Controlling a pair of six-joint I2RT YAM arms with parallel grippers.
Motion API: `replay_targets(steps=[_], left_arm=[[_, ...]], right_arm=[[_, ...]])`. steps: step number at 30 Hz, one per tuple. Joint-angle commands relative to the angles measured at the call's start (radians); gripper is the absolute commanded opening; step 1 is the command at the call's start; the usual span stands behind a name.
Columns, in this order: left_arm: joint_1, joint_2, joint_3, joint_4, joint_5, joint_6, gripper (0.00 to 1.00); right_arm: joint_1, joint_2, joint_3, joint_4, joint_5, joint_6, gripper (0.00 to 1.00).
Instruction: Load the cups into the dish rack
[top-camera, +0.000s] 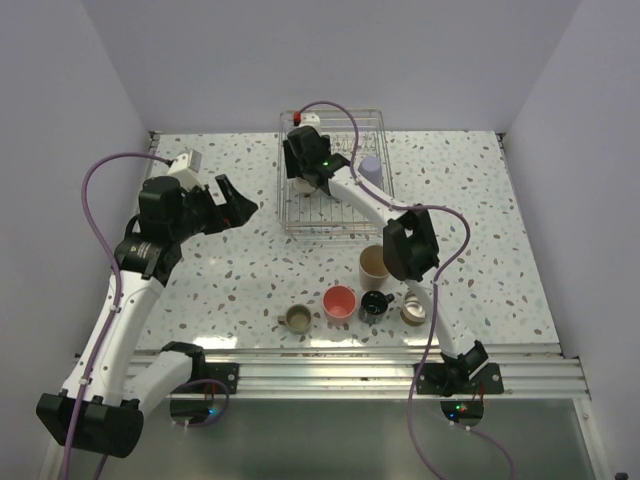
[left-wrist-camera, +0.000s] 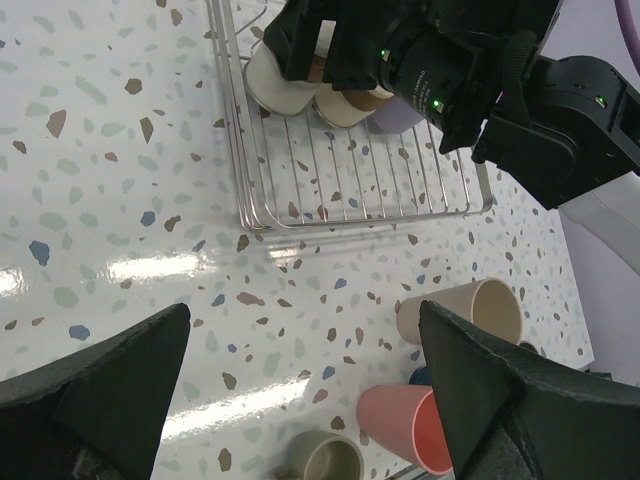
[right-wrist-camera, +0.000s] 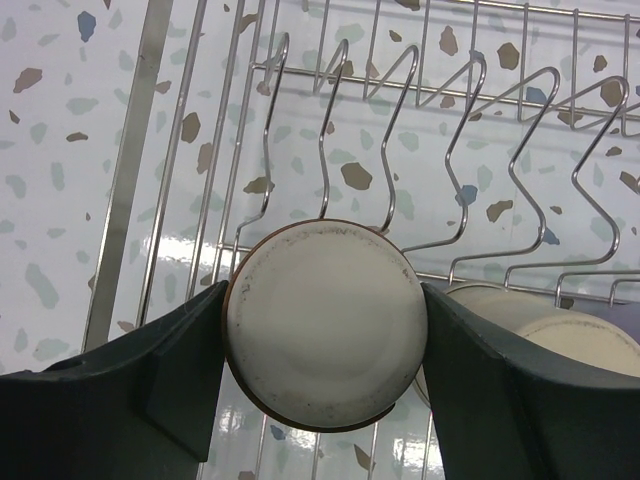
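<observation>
The dish rack (top-camera: 340, 205) stands at the back middle of the table. My right gripper (top-camera: 305, 180) reaches into its left part, shut on a cream cup (right-wrist-camera: 322, 325) whose base faces the wrist camera, among the wire tines (right-wrist-camera: 390, 150). A second cream cup (right-wrist-camera: 545, 335) sits in the rack just to the right of it, and a lavender cup (top-camera: 371, 168) is in the rack too. My left gripper (top-camera: 240, 200) hovers open over bare table left of the rack, holding nothing. Tan (top-camera: 375, 265), coral-pink (top-camera: 340, 302), black (top-camera: 374, 304) and metal cups (top-camera: 299, 319) (top-camera: 413, 312) and an olive-grey mug sit near the front.
The right arm's elbow (top-camera: 408, 248) hangs over the tan cup. In the left wrist view the rack's near corner (left-wrist-camera: 255, 220) lies ahead, with the tan cup (left-wrist-camera: 465, 310), pink cup (left-wrist-camera: 405, 425) and the olive-grey mug (left-wrist-camera: 330, 460) below. Walls close the table's sides.
</observation>
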Motion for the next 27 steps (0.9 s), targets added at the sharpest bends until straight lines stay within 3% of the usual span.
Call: replay_targets(steps=[1, 6, 10, 17, 21, 25, 27], left_arm=[[0.005, -0.018, -0.004, 0.001, -0.009, 0.008, 1.00], [0.005, -0.021, -0.003, -0.004, -0.009, 0.017, 1.00], [0.005, -0.026, 0.006, -0.014, -0.010, 0.029, 1.00], [0.005, -0.015, 0.037, -0.089, -0.012, 0.113, 1.00], [-0.004, 0.008, 0.036, -0.146, 0.054, 0.175, 0.98], [-0.126, 0.025, 0.016, -0.165, 0.031, 0.186, 0.98], [-0.264, 0.046, 0.022, -0.191, -0.041, 0.163, 0.97]], right_arm=[[0.015, -0.016, 0.021, 0.054, 0.017, -0.020, 0.72], [0.021, -0.033, 0.021, 0.057, 0.014, -0.032, 0.91], [0.026, -0.049, 0.033, 0.057, 0.017, -0.037, 0.98], [0.026, -0.134, 0.088, 0.061, -0.012, -0.032, 0.99], [0.027, -0.249, 0.053, 0.057, -0.024, -0.027, 0.98], [0.026, -0.448, -0.068, 0.015, -0.051, -0.006, 0.99], [0.027, -0.534, -0.196, 0.000, -0.065, 0.006, 0.99]])
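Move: The right hand still pinches the upside-down cup set in the rack's left part; the cup's middle is straight between the fingers, about 1 cm below the hand point. The middle cup stands level with it and some 8 cm to its right, the purple cup about 16 cm to its right. From the left hand the held cup lies roughly 25 cm ahead, 14 cm right and 14 cm lower. The right hand opens, freeing the cup, and rises about 16 cm, while the left sinks back and rightward. ##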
